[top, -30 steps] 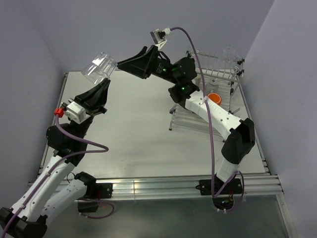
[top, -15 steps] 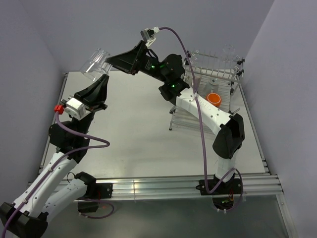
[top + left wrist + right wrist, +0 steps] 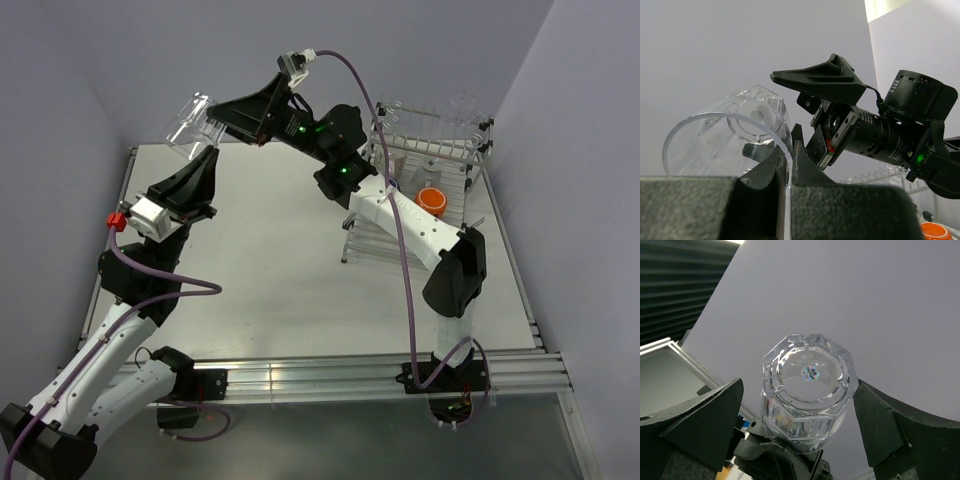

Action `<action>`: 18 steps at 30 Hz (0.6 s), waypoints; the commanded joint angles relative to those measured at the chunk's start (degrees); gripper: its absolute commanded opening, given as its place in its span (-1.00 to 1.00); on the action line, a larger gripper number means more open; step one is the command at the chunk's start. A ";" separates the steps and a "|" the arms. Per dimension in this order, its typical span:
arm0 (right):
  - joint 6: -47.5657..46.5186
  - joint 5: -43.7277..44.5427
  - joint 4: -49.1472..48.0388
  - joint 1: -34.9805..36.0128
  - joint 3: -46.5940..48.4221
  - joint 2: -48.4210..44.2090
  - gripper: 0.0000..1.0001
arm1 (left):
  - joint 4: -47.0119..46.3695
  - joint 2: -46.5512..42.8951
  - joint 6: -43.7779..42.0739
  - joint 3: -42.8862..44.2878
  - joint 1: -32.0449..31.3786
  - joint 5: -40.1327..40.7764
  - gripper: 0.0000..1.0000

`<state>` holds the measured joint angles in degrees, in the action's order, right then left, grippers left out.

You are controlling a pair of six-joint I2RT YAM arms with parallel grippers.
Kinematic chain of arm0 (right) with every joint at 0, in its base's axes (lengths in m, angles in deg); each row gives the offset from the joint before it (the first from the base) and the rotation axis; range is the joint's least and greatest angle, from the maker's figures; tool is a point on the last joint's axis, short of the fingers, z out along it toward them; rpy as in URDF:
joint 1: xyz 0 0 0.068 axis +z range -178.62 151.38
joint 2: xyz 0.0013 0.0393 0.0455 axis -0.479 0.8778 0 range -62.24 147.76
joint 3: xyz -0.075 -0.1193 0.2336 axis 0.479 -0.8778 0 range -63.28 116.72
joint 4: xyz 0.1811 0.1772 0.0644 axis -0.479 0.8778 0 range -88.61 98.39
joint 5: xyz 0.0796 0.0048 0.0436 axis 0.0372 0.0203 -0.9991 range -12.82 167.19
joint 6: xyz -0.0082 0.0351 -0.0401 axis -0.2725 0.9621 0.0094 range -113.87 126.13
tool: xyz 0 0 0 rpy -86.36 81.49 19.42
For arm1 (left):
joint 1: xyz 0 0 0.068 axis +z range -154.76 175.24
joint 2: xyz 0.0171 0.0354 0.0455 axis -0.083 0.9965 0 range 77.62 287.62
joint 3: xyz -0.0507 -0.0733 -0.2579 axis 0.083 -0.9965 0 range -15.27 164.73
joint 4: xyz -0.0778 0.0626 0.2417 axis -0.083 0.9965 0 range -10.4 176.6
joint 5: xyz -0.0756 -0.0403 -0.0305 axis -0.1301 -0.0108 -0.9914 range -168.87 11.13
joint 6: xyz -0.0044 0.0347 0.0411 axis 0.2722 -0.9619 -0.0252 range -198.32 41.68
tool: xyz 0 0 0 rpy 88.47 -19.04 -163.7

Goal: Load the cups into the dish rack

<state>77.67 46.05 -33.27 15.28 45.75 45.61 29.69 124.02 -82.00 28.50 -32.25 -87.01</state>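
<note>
A clear glass tumbler [image 3: 190, 122] hangs high over the table's back left, tilted with its base toward the right arm. My left gripper [image 3: 210, 152] is shut on its rim, the wall pinched between the fingers [image 3: 771, 165]. My right gripper [image 3: 214, 116] is open; its fingers [image 3: 715, 415] stand on either side of the tumbler's [image 3: 807, 385] faceted base with a gap on one side only. The dish rack [image 3: 440, 146] stands at the back right. In it are an orange mug [image 3: 432, 199] and another clear glass [image 3: 462, 105].
The walls close in on the left, back and right of the white table [image 3: 270, 260]. An aluminium rail [image 3: 320, 375] runs along the near edge by the arm bases. In the left wrist view, the rack's wire prongs [image 3: 880, 175] and the orange mug [image 3: 937, 231] show low right.
My right arm moved a little further left at the held tumbler, and its open fingers now flank the base. The left arm shifted the tumbler slightly up and left.
</note>
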 commanded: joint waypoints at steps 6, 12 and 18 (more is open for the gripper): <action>0.43 1.69 -1.38 0.31 4.35 0.96 0.83 | -1.86 -0.51 3.16 2.46 -0.11 -0.39 -1.00; -0.09 1.78 -1.38 0.40 4.26 1.04 0.54 | -0.98 -0.78 6.23 2.37 -0.11 -0.56 -0.99; -0.45 1.78 -1.38 0.13 4.17 1.04 0.23 | -0.80 -0.95 6.14 1.94 -0.11 -1.96 -0.86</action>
<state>77.63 47.23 -32.41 15.26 47.08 46.97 30.13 123.86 -77.17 28.54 -32.23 -87.01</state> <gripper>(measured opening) 0.746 0.079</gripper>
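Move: The clear glass hangs upended between the hands, pinched at its rim by the left fingers. Its middle is about 3 cm left of the right hand, 1 cm ahead and 1 cm below, already between the open fingers. From the left hand it sits roughly 3 cm ahead, 3 cm left and 4 cm up. The orange cup in the rack is some 40 cm right of the right hand, 12 cm farther out and 46 cm below. Forward by only about 1 cm, with barely any turn, the right hand centres itself on the glass while its fingers close from wide open to about three quarters, until both pads meet the sides near the base and the gripper effort rises. The left hand stays put and keeps its pinch on the rim. ##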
